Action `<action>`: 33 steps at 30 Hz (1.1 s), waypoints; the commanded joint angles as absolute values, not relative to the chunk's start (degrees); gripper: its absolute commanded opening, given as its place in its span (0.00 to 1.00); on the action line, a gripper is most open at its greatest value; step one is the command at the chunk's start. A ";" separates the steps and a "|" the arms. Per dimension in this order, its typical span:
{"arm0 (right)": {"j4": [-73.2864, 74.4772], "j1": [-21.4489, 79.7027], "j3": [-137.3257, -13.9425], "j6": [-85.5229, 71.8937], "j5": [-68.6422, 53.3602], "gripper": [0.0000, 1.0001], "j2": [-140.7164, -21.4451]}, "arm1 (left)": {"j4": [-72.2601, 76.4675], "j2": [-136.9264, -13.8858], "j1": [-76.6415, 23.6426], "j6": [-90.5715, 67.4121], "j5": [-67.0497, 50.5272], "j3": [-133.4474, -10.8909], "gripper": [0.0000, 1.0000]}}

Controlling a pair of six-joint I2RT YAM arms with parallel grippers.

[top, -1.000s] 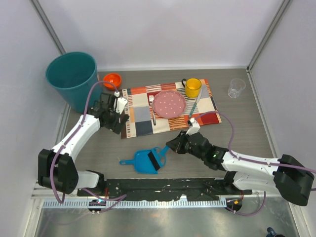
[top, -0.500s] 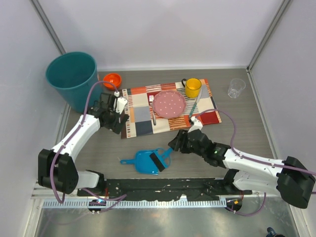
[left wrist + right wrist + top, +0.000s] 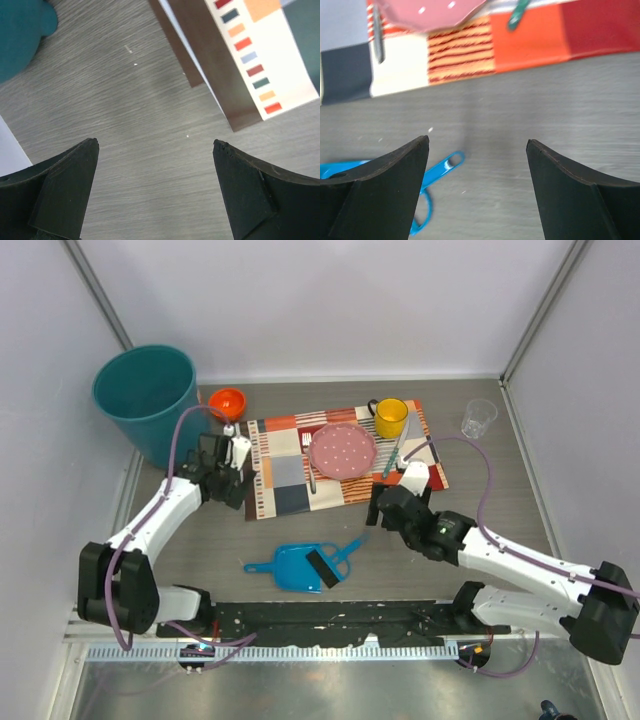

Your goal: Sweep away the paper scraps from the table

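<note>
No paper scraps are in view; only tiny white flecks dot the table (image 3: 520, 475). A blue dustpan (image 3: 290, 567) lies near the front edge with a blue brush (image 3: 335, 560) resting across it, black bristles on the pan. The brush handle (image 3: 442, 167) points toward my right gripper. My right gripper (image 3: 380, 508) (image 3: 477, 142) hovers open just right of that handle, holding nothing. Over bare table beside the placemat's left edge, my left gripper (image 3: 228, 483) (image 3: 155, 145) is wide open and empty.
A teal bin (image 3: 148, 395) stands at the back left with an orange bowl (image 3: 227, 400) beside it. The patchwork placemat (image 3: 290, 485) carries a pink plate (image 3: 342, 450), a yellow mug (image 3: 390, 417) and cutlery. A clear cup (image 3: 479, 418) stands at the back right.
My right gripper opened, let go of the brush handle and drew back to the right and away from the dustpan. The brush now lies on the pan. The left arm barely moved.
</note>
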State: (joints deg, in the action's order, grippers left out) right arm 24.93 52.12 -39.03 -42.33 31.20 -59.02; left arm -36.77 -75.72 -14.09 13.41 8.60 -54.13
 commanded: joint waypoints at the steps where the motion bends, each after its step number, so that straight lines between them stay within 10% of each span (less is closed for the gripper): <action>1: 28.04 47.14 -42.36 -29.22 47.17 0.85 -56.87 | -22.09 -70.94 -9.86 9.41 7.40 -48.70 1.00; 12: 0.91 23.47 -27.08 -15.02 44.82 0.87 -42.54 | 5.26 -65.57 -9.84 -1.32 8.44 -32.61 1.00; 33: -19.16 22.50 -10.55 -8.61 49.22 0.86 -37.53 | 11.60 -68.64 -9.84 -0.44 7.64 -28.04 1.00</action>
State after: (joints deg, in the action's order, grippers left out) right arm -15.84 22.65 -9.69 -9.08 48.34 -37.15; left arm 7.97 -68.95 -9.78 0.05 6.46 -27.94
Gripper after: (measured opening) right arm 0.865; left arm 0.996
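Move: Both my hands are empty. From my right hand the brush I have put down lies some 16 cm left, 9 cm back and 12 cm below. The dustpan under its head is about 27 cm left and 9 cm back, the placemat's near right corner 12 cm right and 12 cm ahead. The glass stands roughly 22 cm right and 31 cm ahead. From my left hand the brush is about 29 cm right and 13 cm back. I retreat from the brush: my right hand swings about 20 cm right and a little forward, arcing up then sinking again past the placemat's near right corner, while the wrist turns clockwise and the fingers tip up, some 30 degrees each. My left hand eases forward and down beside the placemat's left edge, its fingers tilting up too. Both grippers stay open and touch nothing. ##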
